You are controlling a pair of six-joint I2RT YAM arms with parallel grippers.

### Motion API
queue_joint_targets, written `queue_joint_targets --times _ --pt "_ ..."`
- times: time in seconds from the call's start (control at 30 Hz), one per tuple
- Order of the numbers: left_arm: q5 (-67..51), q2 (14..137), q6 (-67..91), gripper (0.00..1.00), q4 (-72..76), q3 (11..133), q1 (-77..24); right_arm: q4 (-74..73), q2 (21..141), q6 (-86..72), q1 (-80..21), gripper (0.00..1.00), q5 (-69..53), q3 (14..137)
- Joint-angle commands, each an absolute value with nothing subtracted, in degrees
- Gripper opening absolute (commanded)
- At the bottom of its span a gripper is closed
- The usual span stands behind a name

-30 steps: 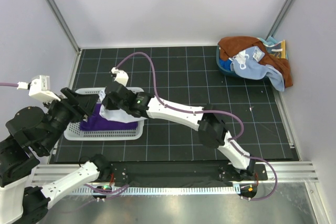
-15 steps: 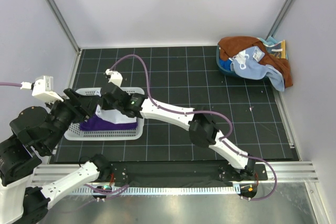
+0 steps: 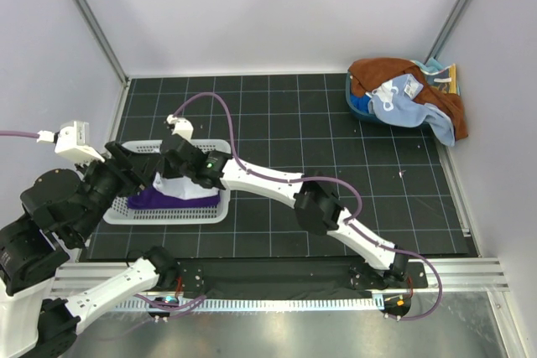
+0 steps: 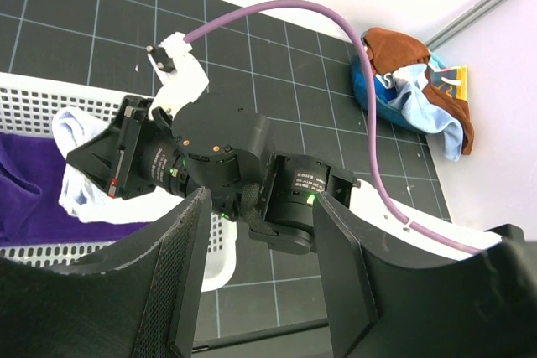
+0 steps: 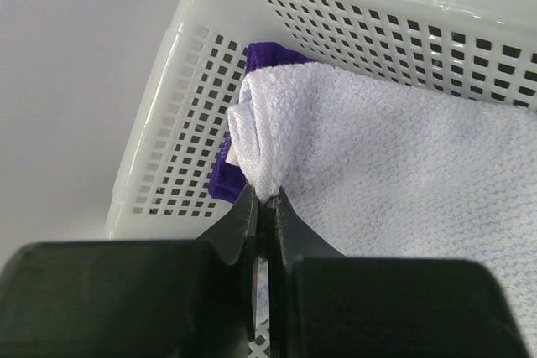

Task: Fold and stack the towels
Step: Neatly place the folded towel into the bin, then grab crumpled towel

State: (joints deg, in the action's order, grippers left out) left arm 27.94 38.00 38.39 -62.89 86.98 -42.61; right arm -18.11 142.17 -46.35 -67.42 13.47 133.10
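Note:
A white towel (image 5: 403, 157) lies in the white basket (image 5: 168, 123) on top of a dark purple towel (image 5: 225, 180). My right gripper (image 5: 267, 199) is shut on a bunched corner of the white towel near the basket's end wall. From above, the right gripper (image 3: 170, 172) reaches over the basket (image 3: 168, 215), with white towel (image 3: 180, 187) and purple towel (image 3: 144, 199) below it. My left gripper (image 4: 260, 274) hangs open beside the basket's left end with nothing between its fingers. A rust-brown towel (image 3: 377, 73) and a light blue towel (image 3: 411, 108) lie heaped at the back right.
The right arm (image 3: 268, 180) stretches diagonally across the black gridded mat, with its purple cable (image 3: 218, 102) looping above. Grey walls close in the mat on three sides. A metal rail (image 3: 470, 270) runs along the near edge.
My right gripper has carried the white towel's corner a little left over the basket, and its elbow has followed left. My left arm has barely moved, jaws unchanged.

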Motion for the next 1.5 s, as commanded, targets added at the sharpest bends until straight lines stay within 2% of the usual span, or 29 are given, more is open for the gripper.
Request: queue_joint_targets --times 0.0,0.13,0.17,0.27,0.37,0.7,0.83,0.97,1.13,1.2,1.33,1.47 --pt "28.21 38.23 37.44 0.56 -61.96 86.66 -42.36 -14.51 142.91 -45.00 -67.41 0.15 10.99 136.58" --pt "28.39 38.58 37.62 0.56 -61.79 86.48 -42.28 -12.05 143.17 -44.12 -67.41 0.40 7.66 136.14" --pt "28.56 38.58 37.70 0.56 -61.87 86.31 -42.28 -11.87 143.09 -44.03 -67.41 0.49 7.12 136.14" --pt "28.83 38.93 37.88 0.56 -61.70 86.13 -42.28 -11.25 142.13 -42.89 -67.41 0.58 5.54 136.06" --pt "28.92 39.02 38.06 0.56 -61.35 85.96 -42.36 -9.85 139.84 -41.66 -67.33 0.61 5.45 133.35" --pt "26.29 42.44 37.44 0.56 -59.42 90.43 -42.28 -9.40 127.89 -38.58 -65.48 0.62 8.69 124.64" --pt "23.31 45.26 37.09 0.56 -56.97 91.85 -42.36 -10.10 120.51 -37.09 -63.81 0.62 11.67 118.75" --pt "17.24 48.51 37.18 0.57 -51.17 88.52 -42.36 -13.44 107.80 -36.30 -60.13 0.61 18.27 107.95" --pt "10.74 53.08 38.76 0.57 -43.61 81.40 -42.28 -21.52 95.64 -38.76 -44.50 0.61 19.86 95.21" --pt "8.88 55.10 39.37 0.57 -41.06 76.93 -42.36 -27.38 92.66 -36.06 -39.05 0.61 21.61 94.13" --pt "4.67 57.39 40.78 0.56 -34.38 68.75 -42.36 -33.83 91.49 -29.91 -24.40 0.61 27.76 93.69" --pt "2.20 59.06 41.22 0.56 -30.16 63.99 -42.45 -35.76 94.73 -26.29 -14.87 0.62 28.74 95.70"
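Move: The right fingers still hold the far-left part of the folded white towel, whose middle lies about 6 cm to their right, level ahead and 7 cm below. The bin's middle is roughly straight under this hand, 8 cm down and 2 cm left. The blue tub of towels stands some 23 cm ahead, 70 cm to the right and 6 cm lower. From the high left hand, the bin's middle is about 13 cm ahead, 6 cm left and 35 cm below. Open the right gripper to let go of the white towel in the bin, then lift clear and sweep the open hand about 55 cm right and 20 cm forward towards the blue tub, turning it some 50 degrees clockwise. Late on, bring the open left hand right, down and a bit forward to beside the bin, tipping its fingers down. ##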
